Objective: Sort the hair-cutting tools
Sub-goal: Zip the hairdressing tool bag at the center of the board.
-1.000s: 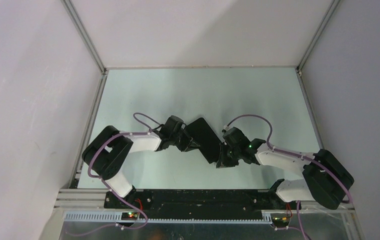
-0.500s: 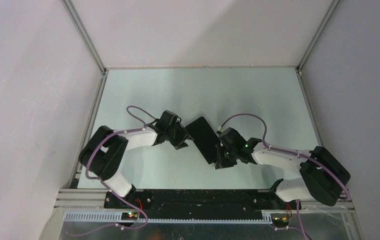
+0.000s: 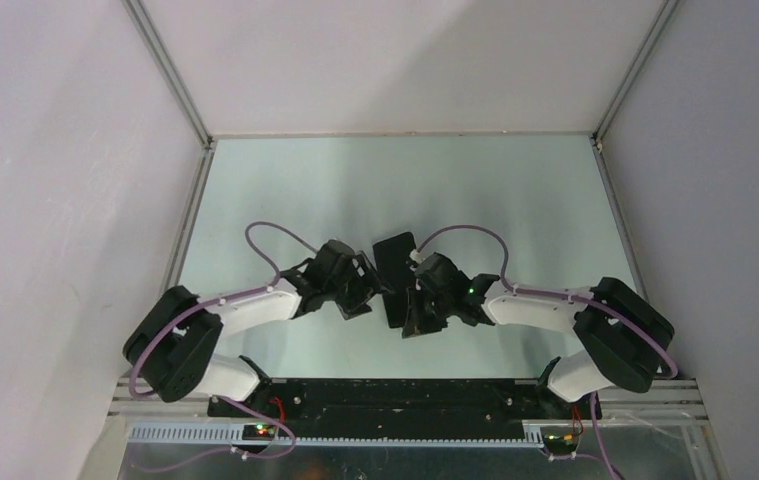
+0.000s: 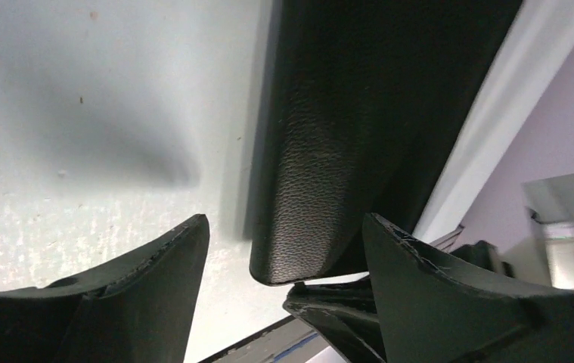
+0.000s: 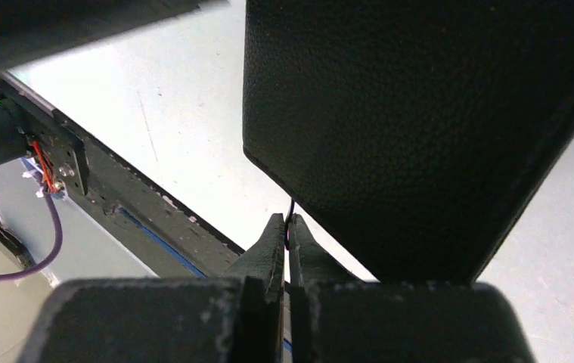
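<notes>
No hair-cutting tools show in any view. A black textured fabric case lies mid-table between the arms. My left gripper stands open at the case's left side. In the left wrist view its fingers straddle the rounded near corner of the case without touching it. My right gripper is at the case's near end. In the right wrist view it is shut on a thin black tab just under the edge of the case.
The black base rail runs along the near table edge, also seen as the rail close under the right fingers. Aluminium frame posts and pale walls bound the left, right and far sides. Purple cables loop above both wrists.
The left jaws have opened wide and sit nearer the case's near corner. The right arm has swung the case's near end leftward, so the case lies more upright in the top view.
</notes>
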{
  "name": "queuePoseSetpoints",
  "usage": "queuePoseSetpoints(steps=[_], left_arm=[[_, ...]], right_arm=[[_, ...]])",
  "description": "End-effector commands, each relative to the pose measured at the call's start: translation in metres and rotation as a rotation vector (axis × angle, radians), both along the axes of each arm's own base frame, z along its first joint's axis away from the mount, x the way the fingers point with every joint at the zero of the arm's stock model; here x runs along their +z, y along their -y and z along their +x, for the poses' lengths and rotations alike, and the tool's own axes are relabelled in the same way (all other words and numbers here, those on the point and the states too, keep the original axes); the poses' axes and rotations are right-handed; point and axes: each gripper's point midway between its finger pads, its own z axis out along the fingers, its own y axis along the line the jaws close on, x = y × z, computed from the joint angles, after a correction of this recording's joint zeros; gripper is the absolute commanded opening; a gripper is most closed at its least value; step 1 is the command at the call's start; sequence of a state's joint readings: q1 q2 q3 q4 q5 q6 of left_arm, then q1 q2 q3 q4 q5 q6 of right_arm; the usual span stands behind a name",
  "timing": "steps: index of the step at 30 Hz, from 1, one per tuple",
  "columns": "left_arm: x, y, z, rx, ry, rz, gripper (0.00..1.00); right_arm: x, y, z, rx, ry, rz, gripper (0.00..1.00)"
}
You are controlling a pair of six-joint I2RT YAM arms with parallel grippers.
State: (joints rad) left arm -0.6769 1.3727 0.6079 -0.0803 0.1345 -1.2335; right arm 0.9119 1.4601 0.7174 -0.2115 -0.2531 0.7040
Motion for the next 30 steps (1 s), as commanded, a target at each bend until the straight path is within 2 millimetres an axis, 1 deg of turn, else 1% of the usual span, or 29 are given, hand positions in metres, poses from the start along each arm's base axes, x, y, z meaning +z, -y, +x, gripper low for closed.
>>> queuePoseSetpoints(steps=[1,4,5,6,7,8,9,10,11,12,14,18,19,20,21,22,23,24,28,30], left_arm=[[-0.014,0.005,-0.009,-0.018,-0.028,0.017,0.76],[-0.032,0.003,-0.017,-0.038,-0.07,0.07,0.69],[-0.034,0.004,-0.018,-0.046,-0.076,0.084,0.65],[-0.044,-0.002,-0.023,-0.057,-0.099,0.134,0.6],[-0.047,-0.001,-0.024,-0.077,-0.104,0.163,0.57],[-0.053,-0.007,-0.028,-0.078,-0.125,0.212,0.51],[-0.056,-0.007,-0.028,-0.089,-0.129,0.236,0.47],[-0.058,-0.01,-0.029,-0.088,-0.138,0.266,0.39],[-0.062,-0.012,-0.03,-0.092,-0.148,0.285,0.35],[-0.063,-0.015,-0.031,-0.091,-0.154,0.302,0.29],[-0.067,-0.019,-0.032,-0.089,-0.164,0.331,0.23],[-0.073,-0.024,-0.033,-0.093,-0.175,0.362,0.2],[-0.074,-0.025,-0.034,-0.095,-0.178,0.365,0.19],[-0.075,-0.025,-0.034,-0.097,-0.179,0.367,0.18],[-0.075,-0.025,-0.034,-0.099,-0.18,0.368,0.18],[-0.076,-0.025,-0.034,-0.1,-0.182,0.368,0.17],[-0.076,-0.024,-0.034,-0.103,-0.182,0.366,0.16],[-0.077,-0.024,-0.034,-0.106,-0.183,0.366,0.16],[-0.074,-0.026,-0.033,-0.117,-0.174,0.376,0.14],[-0.072,-0.027,-0.031,-0.123,-0.168,0.377,0.12]], right_arm=[[0.026,-0.033,0.016,-0.012,0.045,0.12,0.0],[0.019,-0.034,0.017,-0.019,0.033,0.105,0.0],[0.017,-0.033,0.017,-0.021,0.03,0.099,0.0],[0.014,-0.032,0.017,-0.023,0.026,0.09,0.0],[0.013,-0.031,0.016,-0.02,0.026,0.086,0.0],[0.011,-0.03,0.015,-0.018,0.023,0.076,0.0],[0.01,-0.029,0.015,-0.015,0.024,0.07,0.0],[0.008,-0.026,0.012,-0.011,0.013,0.056,0.0],[0.007,-0.024,0.011,-0.004,0.014,0.048,0.0],[0.005,-0.019,0.008,-0.003,0.006,0.024,0.0],[0.001,-0.007,0.005,0.002,-0.007,-0.02,0.0],[-0.004,0.023,-0.001,0.016,-0.035,-0.101,0.0],[-0.007,0.033,0.001,0.01,-0.039,-0.119,0.0],[-0.01,0.044,-0.002,0.01,-0.047,-0.142,0.0],[-0.01,0.053,0.004,-0.017,-0.046,-0.146,0.0],[-0.015,0.064,0.001,-0.021,-0.059,-0.169,0.0],[-0.015,0.074,0.007,-0.055,-0.062,-0.173,0.0],[-0.019,0.085,0.011,-0.081,-0.07,-0.185,0.0],[-0.024,0.112,0.022,-0.157,-0.074,-0.193,0.0],[-0.023,0.118,0.026,-0.171,-0.065,-0.196,0.0]])
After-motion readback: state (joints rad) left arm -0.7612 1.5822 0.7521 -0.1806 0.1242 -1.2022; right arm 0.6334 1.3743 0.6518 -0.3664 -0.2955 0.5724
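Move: For the open left hand, the spot on the hairdressing tool bag's left edge where it will grip lies about 2 cm to the right, 1 cm back and 3 cm below; the near-left corner is some 5 cm back and 3 cm right. The right hand, already holding the zip's thin cord, has the bag's near-right corner roughly 4 cm to its right and 2 cm ahead, the near-left corner 5 cm left and 1 cm ahead, all about 2 cm lower. The left hand drops about 3 cm and eases slightly back, closing its wide-open fingers until they pinch the bag's left edge near the near-left corner, then keeps that grip while drifting a little right. The right hand, fingers still shut on the zip cord, first goes about 1 cm left and 1 cm down, then sweeps right some 9 cm and about 3 cm forward, past the near-right corner, drawing the cord that way. ##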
